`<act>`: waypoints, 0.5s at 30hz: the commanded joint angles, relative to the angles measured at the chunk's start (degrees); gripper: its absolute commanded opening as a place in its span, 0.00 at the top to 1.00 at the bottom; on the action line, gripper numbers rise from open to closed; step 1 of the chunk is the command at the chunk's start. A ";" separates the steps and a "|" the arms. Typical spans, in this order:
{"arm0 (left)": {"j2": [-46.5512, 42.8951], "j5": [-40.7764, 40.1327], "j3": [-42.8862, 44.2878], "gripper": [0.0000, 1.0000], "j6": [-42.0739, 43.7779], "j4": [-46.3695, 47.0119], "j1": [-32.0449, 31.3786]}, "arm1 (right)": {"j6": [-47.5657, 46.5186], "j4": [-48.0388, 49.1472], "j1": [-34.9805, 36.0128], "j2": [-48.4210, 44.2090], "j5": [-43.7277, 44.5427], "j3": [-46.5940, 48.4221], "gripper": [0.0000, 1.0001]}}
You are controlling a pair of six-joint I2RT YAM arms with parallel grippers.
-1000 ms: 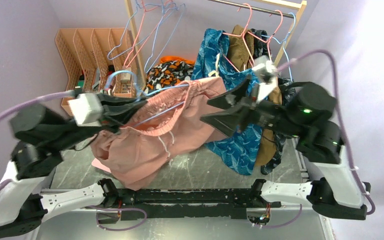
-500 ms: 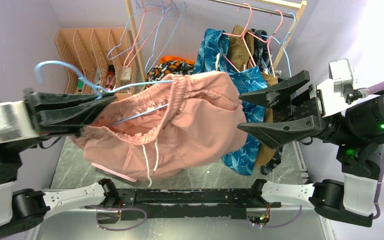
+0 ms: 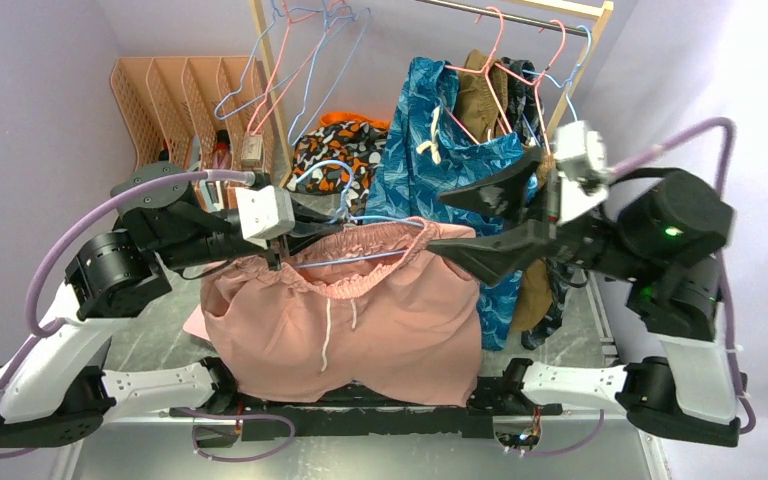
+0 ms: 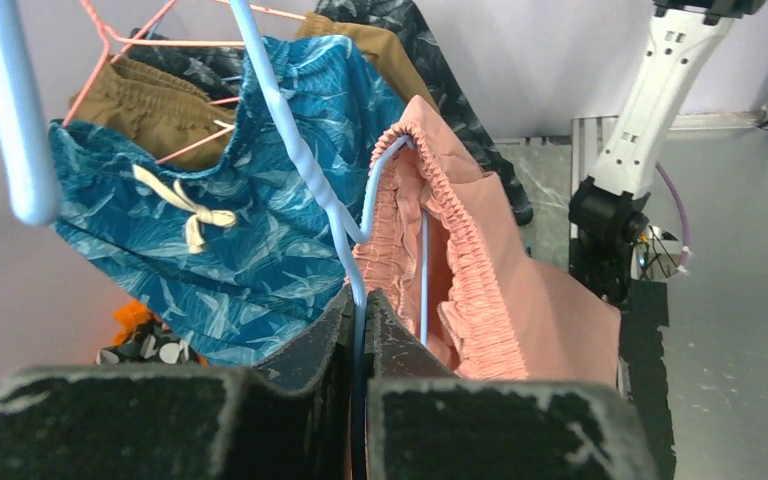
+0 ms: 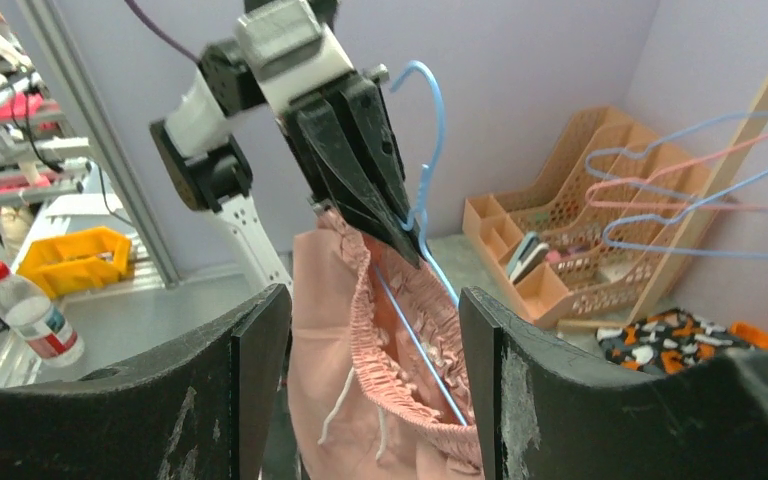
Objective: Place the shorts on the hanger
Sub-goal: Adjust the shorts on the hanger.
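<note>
The dusty-pink shorts (image 3: 360, 320) hang down at the table's middle, their gathered waistband threaded over the light-blue wire hanger (image 3: 365, 258). My left gripper (image 3: 325, 225) is shut on the hanger's wire just below the hook (image 3: 338, 185). In the left wrist view the wire (image 4: 290, 130) runs up from between the pressed fingers, with the shorts (image 4: 480, 280) to its right. My right gripper (image 3: 440, 222) stands open at the waistband's right end. In the right wrist view its fingers (image 5: 260, 340) frame the shorts (image 5: 330, 350) and the hanger (image 5: 425, 110) without touching them.
A rail at the back carries a blue patterned garment (image 3: 440, 130), brown clothes and pink and blue wire hangers (image 3: 300, 50). A peach slotted organizer (image 3: 170, 100) stands back left, with an orange-and-black cloth (image 3: 335, 140) beside it. A flat pink board (image 3: 195, 325) lies under the shorts.
My left gripper swung the hanger and shorts back toward the middle, and the shorts now hang straight down. My right gripper came in leftward to the waistband's right end, still open.
</note>
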 commanded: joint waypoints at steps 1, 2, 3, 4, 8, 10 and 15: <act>-0.65 5.58 0.51 0.93 0.41 2.03 0.05 | -2.23 -2.50 0.07 3.29 -1.57 -2.26 0.34; -0.53 6.31 0.11 0.93 0.29 2.11 0.05 | -2.68 -2.83 0.05 3.84 -1.70 -2.71 0.34; -0.52 7.11 -0.31 0.93 0.19 2.20 0.00 | -3.14 -3.10 0.04 4.28 -1.67 -3.35 0.34; -0.46 7.89 -0.70 0.93 0.03 2.32 0.02 | -3.61 -3.36 0.08 4.76 -1.53 -4.02 0.35; -0.10 10.46 -1.48 0.93 -0.87 2.33 0.00 | -5.07 -2.53 0.06 5.38 -3.70 -6.27 0.35; 0.18 11.91 -1.46 0.93 -0.98 1.98 0.04 | -5.13 -0.76 0.05 5.15 -6.04 -7.13 0.35; 1.34 13.18 -0.89 0.93 -0.86 1.35 0.05 | -5.85 -1.06 0.11 7.26 -9.89 -5.63 0.36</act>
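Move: The shut left hand holds the blue hanger by its neck. The hanger's right shoulder runs about 8 cm to that hand's right, level in reach and 2 cm lower. From the open right hand this shoulder lies about 7 cm left, some 4 cm ahead and 12 cm below. The hanger neck is about 13 cm left, 4 cm ahead and 10 cm below, while the pink shorts' right waistband end is nearly underneath, 2 cm right, 3 cm ahead and 12 cm down. The right hand swoops down about 9 cm and left some 6–7 cm, reaching a little forward before easing back at the end, to come in close over the hanger's right shoulder with its fingers still wide apart and tipped down some 15 degrees to about level. Meanwhile the left hand keeps its pinch on the hanger neck and brings hanger and shorts to meet it, easing back, slightly down and to the right by about 3 cm in all while turning some 10 degrees clockwise. ##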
